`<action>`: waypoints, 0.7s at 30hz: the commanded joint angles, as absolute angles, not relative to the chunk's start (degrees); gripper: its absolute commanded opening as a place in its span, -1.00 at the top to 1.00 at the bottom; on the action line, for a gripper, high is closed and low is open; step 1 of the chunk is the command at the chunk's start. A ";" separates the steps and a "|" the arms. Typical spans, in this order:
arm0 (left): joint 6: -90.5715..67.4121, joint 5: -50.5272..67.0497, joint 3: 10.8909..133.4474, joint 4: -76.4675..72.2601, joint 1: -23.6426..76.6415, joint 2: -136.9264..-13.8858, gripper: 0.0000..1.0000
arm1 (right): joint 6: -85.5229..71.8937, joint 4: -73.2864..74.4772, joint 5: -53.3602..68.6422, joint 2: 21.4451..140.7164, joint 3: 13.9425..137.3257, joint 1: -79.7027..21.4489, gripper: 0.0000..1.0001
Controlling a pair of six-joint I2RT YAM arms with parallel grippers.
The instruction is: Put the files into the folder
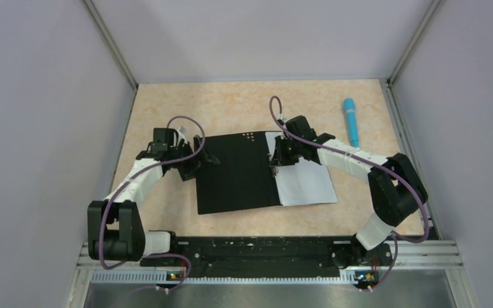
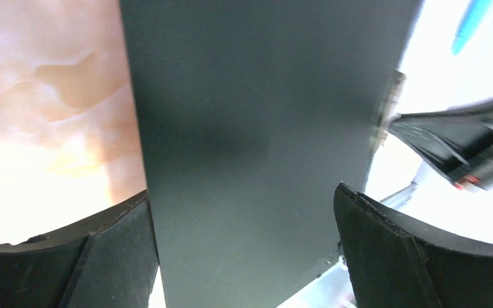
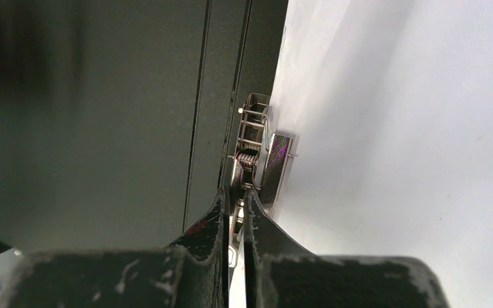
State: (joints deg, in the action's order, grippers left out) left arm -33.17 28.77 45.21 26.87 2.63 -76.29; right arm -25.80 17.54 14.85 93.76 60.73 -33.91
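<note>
The folder (image 1: 237, 176) lies open on the table, black inside up. White files (image 1: 305, 183) lie on its right half, and their right edge reaches past it. My left gripper (image 1: 199, 157) stands open at the folder's left edge. In the left wrist view the black panel (image 2: 257, 128) runs between its wide-apart fingers (image 2: 385, 244). My right gripper (image 1: 276, 160) is shut at the spine. In the right wrist view its tips (image 3: 234, 192) meet the metal clip (image 3: 263, 154), between black folder (image 3: 103, 128) and white files (image 3: 391, 128). Whether they pinch the clip's lever I cannot tell.
A blue pen (image 1: 351, 120) lies at the back right of the tabletop, and also shows in the left wrist view (image 2: 467, 29). Grey walls close in the table on three sides. The arms' mounting rail (image 1: 263, 250) runs along the near edge.
</note>
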 commanded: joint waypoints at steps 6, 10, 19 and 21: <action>-37.92 46.98 48.19 16.54 4.11 -65.84 -0.96 | -31.48 10.59 14.64 95.28 60.51 -36.17 1.00; -37.95 46.53 50.46 17.70 6.57 -64.21 -0.97 | -35.19 7.74 13.68 99.10 61.73 -39.02 1.00; -34.85 41.02 56.17 23.14 13.07 -64.25 -0.96 | -41.44 4.07 11.87 109.12 69.29 -46.47 1.00; -33.90 39.34 57.22 24.56 14.72 -64.50 -0.96 | -41.76 4.19 11.17 108.57 69.77 -46.49 0.86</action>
State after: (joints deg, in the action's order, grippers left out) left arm -36.58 41.87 53.67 22.63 12.34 -64.86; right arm -38.59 8.34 11.46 108.86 65.95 -45.41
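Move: The folder's left cover, already raised off the table, has its left edge right at the left hand's open fingers. Its middle lies about 10 cm to that hand's right, 1 cm back and 2 cm lower; the metal clip is some 20 cm to its right and 2 cm ahead. The right hand's shut fingers hold that clip, with the cover's middle about 10 cm left, 1 cm back and 2 cm below, and the files roughly 9 cm right, 2 cm ahead and 4 cm below. With its left finger behind the cover's outer face, the wide-open left hand levers the cover up and over towards the spine, rising about 14 cm and going 8 cm right while its fingers tilt up and it turns somewhat clockwise. The right hand keeps its hold on the clip, at first nearly still, then carries the folder's spine some 9 cm left, down and a little back. ##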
